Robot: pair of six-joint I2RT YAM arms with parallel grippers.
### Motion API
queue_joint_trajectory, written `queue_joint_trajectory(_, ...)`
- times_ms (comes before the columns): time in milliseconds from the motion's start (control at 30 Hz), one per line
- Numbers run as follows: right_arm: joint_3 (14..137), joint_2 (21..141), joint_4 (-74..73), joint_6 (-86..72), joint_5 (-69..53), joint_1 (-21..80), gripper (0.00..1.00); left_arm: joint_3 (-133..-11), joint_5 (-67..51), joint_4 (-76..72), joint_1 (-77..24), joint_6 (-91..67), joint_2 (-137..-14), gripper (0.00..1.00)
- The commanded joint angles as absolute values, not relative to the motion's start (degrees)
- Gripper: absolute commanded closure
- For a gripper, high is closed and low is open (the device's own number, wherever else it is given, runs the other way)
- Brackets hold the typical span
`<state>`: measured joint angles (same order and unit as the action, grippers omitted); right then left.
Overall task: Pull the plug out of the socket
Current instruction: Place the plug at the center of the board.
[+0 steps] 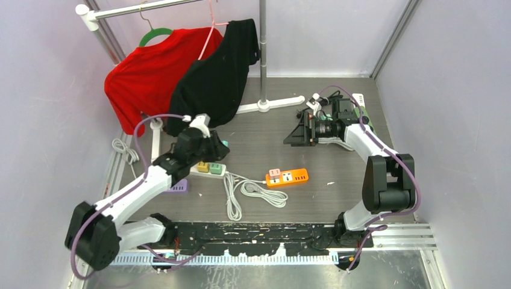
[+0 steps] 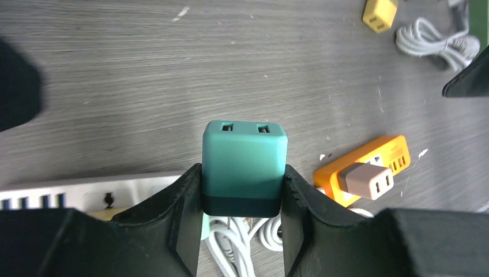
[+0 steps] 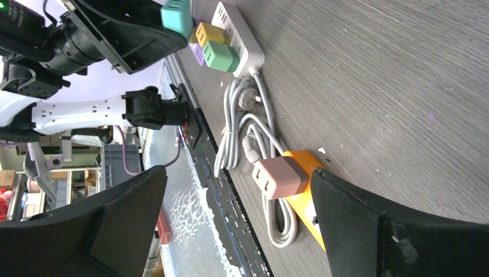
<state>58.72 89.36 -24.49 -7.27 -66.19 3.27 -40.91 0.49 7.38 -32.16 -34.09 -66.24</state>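
Observation:
My left gripper [image 2: 242, 173] is shut on a teal plug [image 2: 244, 164], one black finger pressed on each side. The plug hangs free: its bare prongs show below it, above a coiled white cable. It hovers just over the white power strip [image 1: 208, 168], which carries a yellow plug [image 1: 202, 167] and a green plug [image 1: 216, 168]. From above, the left gripper [image 1: 217, 147] and teal plug [image 1: 224, 144] sit at the strip's far side. My right gripper [image 3: 239, 173] stands wide open and holds nothing. It hangs at the back right [image 1: 298, 129], facing an orange power strip [image 3: 303, 173] with a pink plug [image 3: 282, 176] in it.
A coiled white cable [image 1: 241, 192] lies between the two strips. A loose yellow plug [image 2: 380, 12] rests far back near a green strip [image 1: 363, 114]. A rack with a red shirt [image 1: 144, 78] and a black shirt [image 1: 223, 72] stands at the back left. A purple piece [image 1: 178, 186] lies by the left arm.

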Motion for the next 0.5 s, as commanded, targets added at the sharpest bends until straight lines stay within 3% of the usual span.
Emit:
queue_joint_trajectory(0, 59.79, 86.92, -23.67, -5.93, -65.33, 3.41, 0.0, -39.17, 0.89, 8.97, -26.81, -37.76, -58.26, 1.0)
queue_joint_trajectory(233, 59.7, 87.1, -23.67, -5.86, -64.84, 3.38, 0.0, -37.57, 2.35, 16.03, -15.27, -39.48, -52.7, 1.0)
queue_joint_trajectory(467, 59.68, 87.01, -23.64, -5.84, -64.8, 3.43, 0.0, -38.4, 5.15, 18.94, -5.78, -46.53, -58.36, 0.98)
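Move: Already gripped in the left fingers is the teal plug; the bare table it seems bound for lies about 17 cm left, 1 cm ahead and some 13 cm below. The white power strip stands about 9 cm left and 3 cm back, 11 cm lower, and the black shirt's hem hangs some 12 cm left and 4 cm ahead, near hand height. From the idle right hand that bare table is roughly 40 cm left, level with it, and 15 cm down. Sweeping quickly left by about 13 cm, the left hand carries the teal plug past the white power strip on its far side and in close to the black shirt's hem. On the way it rises a couple of centimetres and then sinks again, while the wrist swings nearly 30 degrees counter-clockwise; the fingers keep their hold on the plug. ##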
